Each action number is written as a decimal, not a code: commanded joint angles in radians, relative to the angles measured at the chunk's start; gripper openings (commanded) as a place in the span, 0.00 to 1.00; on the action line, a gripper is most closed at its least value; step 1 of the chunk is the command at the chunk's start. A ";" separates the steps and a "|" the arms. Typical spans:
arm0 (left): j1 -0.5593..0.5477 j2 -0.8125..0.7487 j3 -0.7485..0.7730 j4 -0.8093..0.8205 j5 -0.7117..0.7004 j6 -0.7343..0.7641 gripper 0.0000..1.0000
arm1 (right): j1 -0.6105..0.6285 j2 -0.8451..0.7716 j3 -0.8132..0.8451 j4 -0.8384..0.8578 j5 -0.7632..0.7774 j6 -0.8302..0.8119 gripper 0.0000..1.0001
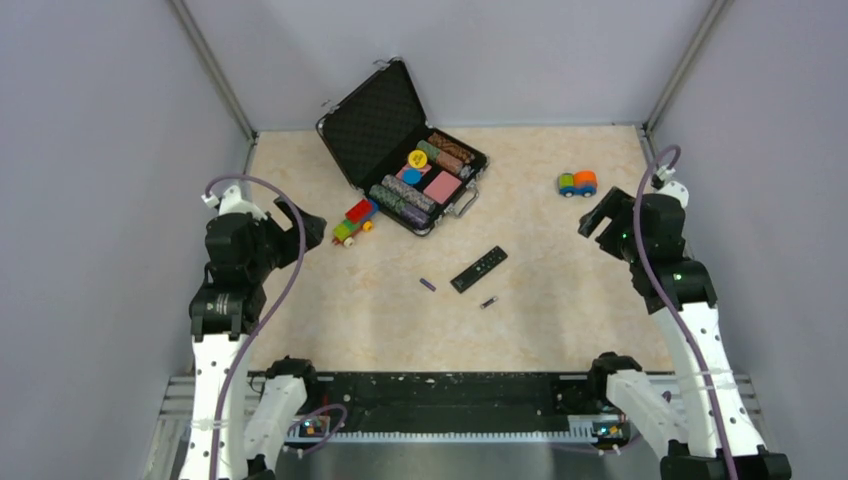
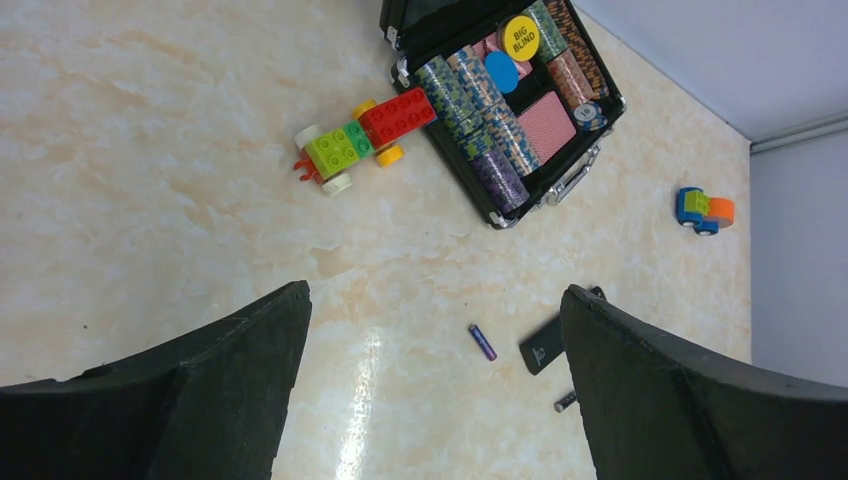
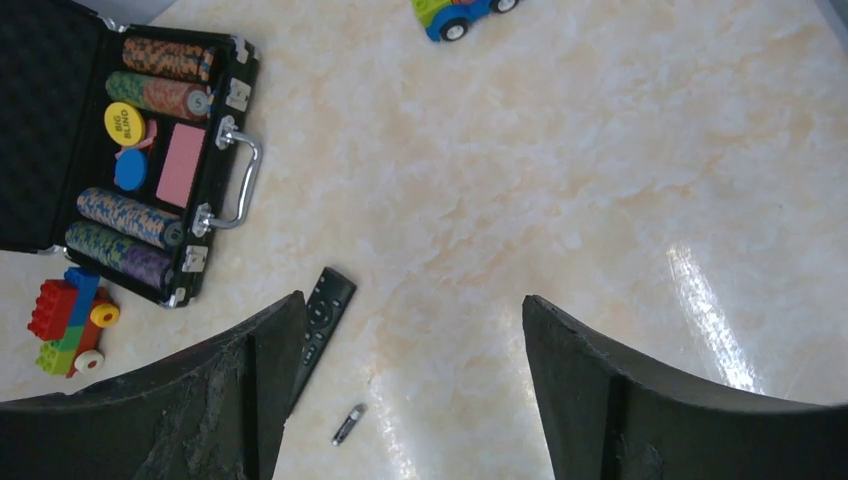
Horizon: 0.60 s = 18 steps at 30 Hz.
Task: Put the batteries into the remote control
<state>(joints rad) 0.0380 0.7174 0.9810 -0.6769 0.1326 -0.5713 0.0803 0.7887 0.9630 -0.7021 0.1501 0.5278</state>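
The black remote control [image 1: 479, 268] lies buttons up, slanted, on the table's middle. The purple battery [image 1: 427, 285] lies just left of it, the dark battery with a pale end [image 1: 489, 302] just in front of it. My left gripper [image 1: 300, 228] is open and empty, raised at the left. My right gripper [image 1: 598, 218] is open and empty, raised at the right. The left wrist view shows the purple battery [image 2: 483, 342], the remote's end [image 2: 541, 346] and the dark battery [image 2: 566, 402]. The right wrist view shows the remote [image 3: 322, 316] and the dark battery [image 3: 348, 424].
An open black case of poker chips [image 1: 405, 146] stands at the back middle. A toy brick train [image 1: 354, 221] lies left of it. A small blue and orange toy car [image 1: 577, 183] sits at the back right. Grey walls enclose the table.
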 commanded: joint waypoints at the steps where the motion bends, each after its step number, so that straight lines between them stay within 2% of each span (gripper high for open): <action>1: 0.001 -0.033 0.025 -0.048 -0.018 0.025 0.99 | -0.010 0.021 -0.026 0.033 -0.020 0.126 0.78; 7: -0.001 -0.034 -0.030 -0.027 0.064 -0.003 0.99 | -0.008 0.004 -0.070 0.033 -0.042 0.223 0.78; 15: -0.008 -0.033 -0.167 0.177 0.374 -0.062 0.98 | -0.008 0.015 -0.090 0.036 -0.103 0.183 0.78; 18: -0.030 -0.038 -0.223 0.256 0.397 -0.108 0.97 | -0.009 0.029 -0.092 0.040 -0.139 0.159 0.78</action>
<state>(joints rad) 0.0303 0.6853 0.8120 -0.5907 0.4088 -0.6144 0.0803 0.8082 0.8722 -0.6941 0.0639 0.7147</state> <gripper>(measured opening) 0.972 0.785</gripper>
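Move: Some 25 cm to the left hand's right, 5 cm back and 25 cm below lies the purple battery; the remote control is about 38 cm right and 1 cm back, the toy brick car 12 cm ahead and 6 cm right. From the right hand, the remote control lies roughly 22 cm left, 2 cm back and 22 cm down, with the silver battery 20 cm left and 11 cm back. Easing back a little first, the left hand then swings about 5 cm to the right and sinks 4 cm towards the purple battery, turning some 15 degrees clockwise with its left side dipping. The right hand sinks about 4 cm and drifts 2 cm left towards the remote control, rolling its left side up some 10 degrees. Both grippers stay open and touch nothing. ##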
